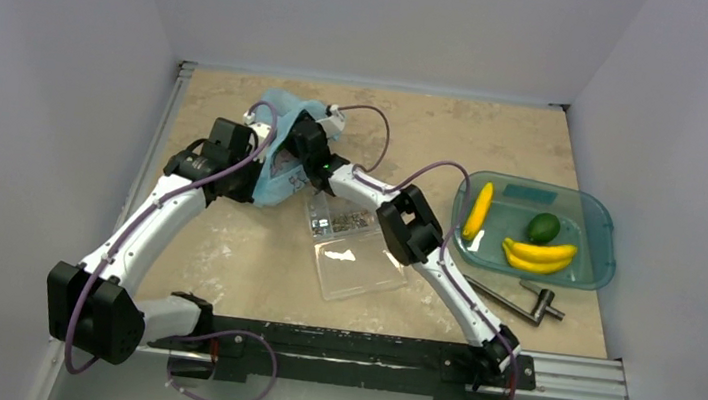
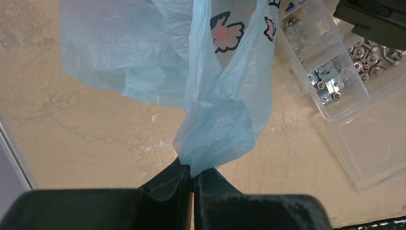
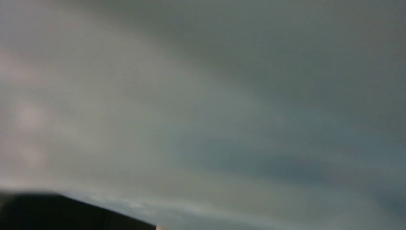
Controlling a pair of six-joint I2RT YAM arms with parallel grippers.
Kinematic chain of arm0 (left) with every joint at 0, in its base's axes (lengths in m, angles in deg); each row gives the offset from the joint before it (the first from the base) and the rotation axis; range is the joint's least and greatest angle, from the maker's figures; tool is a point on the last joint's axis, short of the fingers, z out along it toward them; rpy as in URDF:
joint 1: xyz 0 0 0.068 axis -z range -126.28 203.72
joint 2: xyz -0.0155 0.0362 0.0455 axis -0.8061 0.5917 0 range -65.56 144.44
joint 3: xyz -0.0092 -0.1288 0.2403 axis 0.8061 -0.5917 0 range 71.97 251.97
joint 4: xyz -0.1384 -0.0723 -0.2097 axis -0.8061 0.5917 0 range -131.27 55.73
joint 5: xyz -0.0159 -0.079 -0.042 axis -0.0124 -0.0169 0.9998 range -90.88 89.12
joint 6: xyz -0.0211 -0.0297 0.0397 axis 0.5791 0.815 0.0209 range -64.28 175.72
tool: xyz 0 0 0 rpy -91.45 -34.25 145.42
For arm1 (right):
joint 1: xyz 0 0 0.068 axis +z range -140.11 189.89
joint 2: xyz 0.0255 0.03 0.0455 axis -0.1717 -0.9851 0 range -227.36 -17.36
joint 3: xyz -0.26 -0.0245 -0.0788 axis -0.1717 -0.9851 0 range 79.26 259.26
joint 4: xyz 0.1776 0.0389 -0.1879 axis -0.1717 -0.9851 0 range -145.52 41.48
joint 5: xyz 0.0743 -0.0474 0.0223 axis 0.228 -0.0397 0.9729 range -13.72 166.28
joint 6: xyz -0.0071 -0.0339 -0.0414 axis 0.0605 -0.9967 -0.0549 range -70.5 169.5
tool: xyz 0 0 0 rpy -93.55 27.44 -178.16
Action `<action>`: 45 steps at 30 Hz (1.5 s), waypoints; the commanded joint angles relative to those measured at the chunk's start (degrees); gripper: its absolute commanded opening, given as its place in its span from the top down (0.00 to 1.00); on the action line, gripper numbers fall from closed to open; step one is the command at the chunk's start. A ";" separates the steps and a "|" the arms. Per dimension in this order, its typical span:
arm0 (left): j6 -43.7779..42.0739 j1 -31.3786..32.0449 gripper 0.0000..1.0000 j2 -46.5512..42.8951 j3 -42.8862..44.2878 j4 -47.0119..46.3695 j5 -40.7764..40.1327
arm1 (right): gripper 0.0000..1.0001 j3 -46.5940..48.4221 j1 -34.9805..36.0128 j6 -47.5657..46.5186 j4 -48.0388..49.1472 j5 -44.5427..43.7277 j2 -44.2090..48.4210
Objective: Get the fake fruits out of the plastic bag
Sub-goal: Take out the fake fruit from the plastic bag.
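Observation:
The light-blue plastic bag (image 1: 285,112) hangs lifted above the table at the back left. My left gripper (image 2: 193,177) is shut on a bunched corner of the plastic bag (image 2: 215,120), whose pink cartoon print shows near the top of that view. The head of my right gripper (image 1: 304,146) is pushed into the bag, and its fingers are hidden by the film. The right wrist view is a grey-blue blur of bag film with one dark finger (image 3: 48,211) at the lower left. Three fake fruits lie in the teal tray (image 1: 604,223): a long yellow one (image 1: 478,209), a green one (image 1: 543,227) and yellow bananas (image 1: 538,254). Any fruit inside the bag is hidden.
A clear plastic box (image 1: 362,266) lies open just in front of the bag, with metal hardware (image 1: 340,221) in its compartments. A metal tool (image 1: 525,300) lies near the right arm's base. White walls close in the table on three sides.

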State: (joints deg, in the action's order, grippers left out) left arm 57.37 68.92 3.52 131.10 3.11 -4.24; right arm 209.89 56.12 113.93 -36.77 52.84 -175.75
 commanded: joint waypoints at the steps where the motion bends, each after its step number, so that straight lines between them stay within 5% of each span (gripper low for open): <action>1: -0.72 0.31 1.00 -1.52 1.51 -0.20 0.27 | 0.51 6.29 -1.04 2.12 -7.29 -0.76 -4.17; 9: -0.62 0.36 1.00 -1.55 1.42 0.06 -1.02 | 0.77 2.52 -2.16 -2.58 1.78 2.30 -3.03; 16: -0.72 0.36 1.00 -1.01 1.38 0.18 -1.77 | 0.88 -9.78 -3.22 -3.35 15.48 10.07 5.66; 29: 0.99 0.10 1.00 -0.29 1.95 -0.17 -4.78 | 0.94 -37.83 -3.03 -0.17 32.25 23.21 26.57; 45: 3.81 -0.35 1.00 -3.60 1.09 -0.92 -11.82 | 0.96 -57.49 -2.47 -8.74 28.65 32.22 45.89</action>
State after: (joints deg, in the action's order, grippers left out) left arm 59.66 68.86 2.05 131.10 3.33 -13.13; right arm 154.79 53.48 110.69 -7.70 82.13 -137.15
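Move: Deep in the bag, the green fruit lies about 3 cm ahead of the right hand's open fingers, level sideways and about 1 cm lower; from the left hand it is some 26 cm ahead, 4 cm right and 10 cm lower. The bag rim pinched by the left hand is roughly 23 cm back, 4 cm left and 9 cm above the right hand, and the parts tray about 21 cm back, 19 cm right and 4 cm lower. Closing on the green fruit while nudging a last 1.5 cm forward, the right hand grips it, then draws it back about 15 cm, rising some 11 cm and drifting right towards the bag's mouth as the wrist swings counter-clockwise. The left hand keeps its pinch on the bag rim and late on eases about 2.5 cm left, away from the fruit's way out. ##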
